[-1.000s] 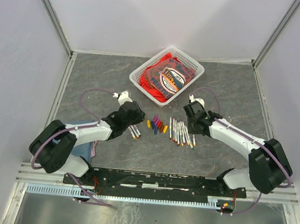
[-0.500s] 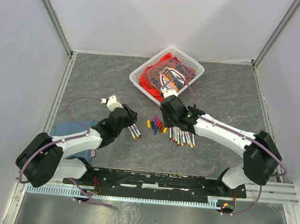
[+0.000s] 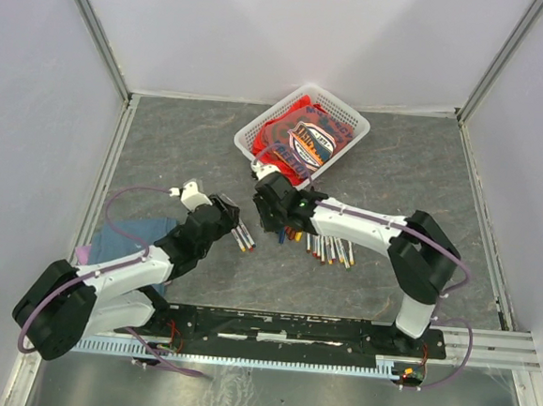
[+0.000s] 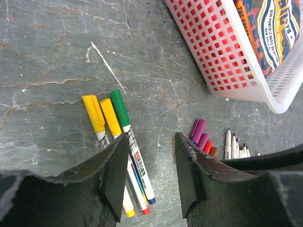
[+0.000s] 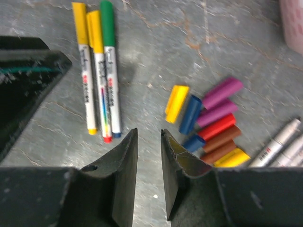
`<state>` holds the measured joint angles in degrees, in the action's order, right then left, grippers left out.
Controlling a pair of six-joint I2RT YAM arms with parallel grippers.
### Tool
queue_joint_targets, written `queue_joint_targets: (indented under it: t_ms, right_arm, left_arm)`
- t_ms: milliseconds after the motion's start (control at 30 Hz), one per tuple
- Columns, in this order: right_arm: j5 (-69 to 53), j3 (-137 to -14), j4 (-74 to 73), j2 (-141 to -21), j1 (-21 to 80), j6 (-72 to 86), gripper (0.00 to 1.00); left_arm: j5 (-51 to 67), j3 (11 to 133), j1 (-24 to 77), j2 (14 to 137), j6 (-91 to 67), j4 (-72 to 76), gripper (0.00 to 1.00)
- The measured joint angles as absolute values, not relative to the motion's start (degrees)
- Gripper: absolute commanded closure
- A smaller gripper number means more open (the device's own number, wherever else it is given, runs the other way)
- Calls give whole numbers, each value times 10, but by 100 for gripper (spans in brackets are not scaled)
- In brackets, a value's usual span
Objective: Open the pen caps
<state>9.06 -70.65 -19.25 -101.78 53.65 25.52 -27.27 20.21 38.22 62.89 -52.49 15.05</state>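
Observation:
Several loose pen caps (image 5: 215,124) in yellow, blue, purple, red and brown lie in a pile (image 3: 290,231) on the table. Three capped pens (image 5: 100,75) lie side by side just left of the pile, two with yellow caps (image 4: 102,115) and one with a green cap (image 4: 120,108). My right gripper (image 5: 149,133) hangs open and empty over bare table between the capped pens and the pile (image 3: 268,222). Open and empty too, my left gripper (image 4: 150,175) hovers by the upper ends of the capped pens (image 3: 229,222).
Several uncapped white pen barrels (image 3: 331,249) lie right of the cap pile. A white mesh basket (image 3: 259,127) holding a red packet stands behind. A blue cloth (image 3: 118,244) lies at the left beside my left arm.
My right arm has swung left from the uncapped barrels, across the cap pile, toward the capped pens. The left arm drew back a little. Both sets of jaws have widened.

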Motion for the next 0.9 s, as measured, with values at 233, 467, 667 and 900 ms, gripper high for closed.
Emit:
queue_joint_targets:
  t_ms: [233,467,667,900]
  right_arm:
    - [73,-776,-188,-1095,555,252,67]
    - [71,-815,-189,-1146,565,250,67]
    - [71,-834,-190,-1173,566,249,67]
    - [72,-836,-194,-1190,566,246,67]
  left_arm:
    - [-292,182,382,592,-527,147,49]
    - [-300,171,382,574,-527,140,49]
    - [-300,165,382,566,-527,136,49]
    - [-300,165,382,565,-527,135,49]
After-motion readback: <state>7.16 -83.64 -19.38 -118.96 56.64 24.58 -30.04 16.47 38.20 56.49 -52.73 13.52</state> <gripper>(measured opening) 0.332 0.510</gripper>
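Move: Just left of the right hand lies the green-capped pen, about 7 cm to its left, 3 cm ahead and 8 cm below. Two yellow-capped pens lie beside that pen, some 1 and 2 cm farther left and slightly nearer the base; a loose yellow cap is 3 cm ahead of the right hand, with a blue one 2 cm to that cap's right. From the left hand the green-capped pen is about 3 cm right, 2 cm ahead and 9 cm below. Sweeping about 6 cm left, the right hand leaves the loose caps and heads for the green-capped pen, then turns the sweep into a descent, sinking some 5 cm in all over the pen's white barrel, fingers still part open and wrist nearly steady. The left hand eases about 2 cm left and slightly back, giving it room, with its fingers staying half open. ##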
